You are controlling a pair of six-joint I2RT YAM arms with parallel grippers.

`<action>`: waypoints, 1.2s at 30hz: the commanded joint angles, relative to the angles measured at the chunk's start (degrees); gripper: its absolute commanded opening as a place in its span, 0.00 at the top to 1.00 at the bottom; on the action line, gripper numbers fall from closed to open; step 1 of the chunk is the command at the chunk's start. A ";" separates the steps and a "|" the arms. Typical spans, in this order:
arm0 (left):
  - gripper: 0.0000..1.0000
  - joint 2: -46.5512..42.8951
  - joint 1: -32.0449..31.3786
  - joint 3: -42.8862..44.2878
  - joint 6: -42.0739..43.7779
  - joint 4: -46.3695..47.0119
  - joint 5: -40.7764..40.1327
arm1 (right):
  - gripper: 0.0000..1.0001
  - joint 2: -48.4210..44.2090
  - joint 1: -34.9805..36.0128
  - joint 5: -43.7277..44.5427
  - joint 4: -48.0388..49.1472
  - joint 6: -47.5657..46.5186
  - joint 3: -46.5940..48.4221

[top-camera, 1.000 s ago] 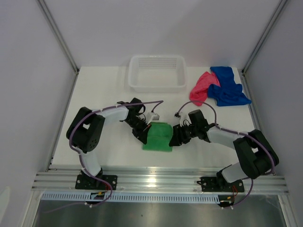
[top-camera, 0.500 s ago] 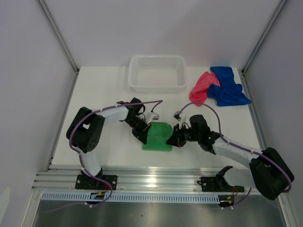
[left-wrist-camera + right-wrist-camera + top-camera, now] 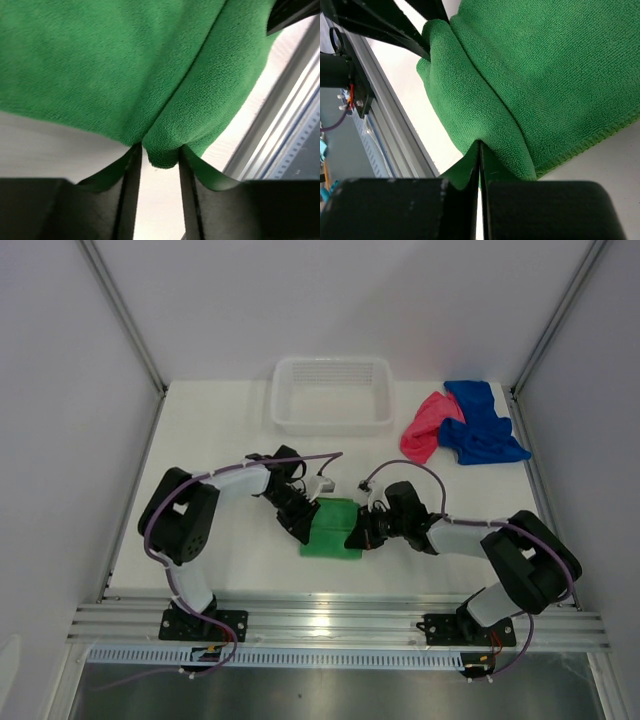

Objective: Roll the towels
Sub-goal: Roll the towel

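Note:
The green towel [image 3: 335, 530] lies partly folded on the table's near middle, between my two grippers. At its left edge sits my left gripper [image 3: 303, 524]; in the left wrist view its jaws [image 3: 160, 151] stand apart, open, with a thick fold of the green towel [image 3: 100, 60] lying between the tips. My right gripper [image 3: 358, 534] is at the towel's right edge. The right wrist view shows it [image 3: 480, 145] shut, pinching the rim of a fold of the green towel [image 3: 560, 65]. The pink-red towel [image 3: 424, 428] and blue towel [image 3: 480, 422] lie crumpled at the far right.
A white slotted basket [image 3: 332, 418] stands at the table's far middle. The metal rail [image 3: 340, 620] runs along the near edge, close below the green towel. White walls close in both sides.
My right gripper has slid left onto the green towel's right edge and closed there. The left gripper's jaws have parted while staying at the towel's left edge.

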 commanded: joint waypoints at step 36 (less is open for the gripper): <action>0.36 -31.10 -24.89 -22.20 26.18 19.41 -29.90 | 0.97 3.35 -2.56 5.17 -1.90 4.01 2.48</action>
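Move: The green towel's rolled near part has its middle about 2 cm back, 7 cm right and 1 cm below the left gripper, whose fingers are already opening around its left end. The flat rest lies 5 cm ahead and 7 cm right of the left gripper, 2 cm below. From the right gripper, shut and set on the towel, the rolled part's middle is about 1 cm back, 5 cm left and 2 cm below. Free the left gripper from the roll's left end, opening its fingers to nearly two thirds. Lift it about 9 cm while easing forward, then swing it back and down, rolling the wrist and turning it some 35 degrees clockwise, to stop facing that end, 3 cm nearer the base. Keep the shut right fingertips on the towel, creeping slightly forward. ##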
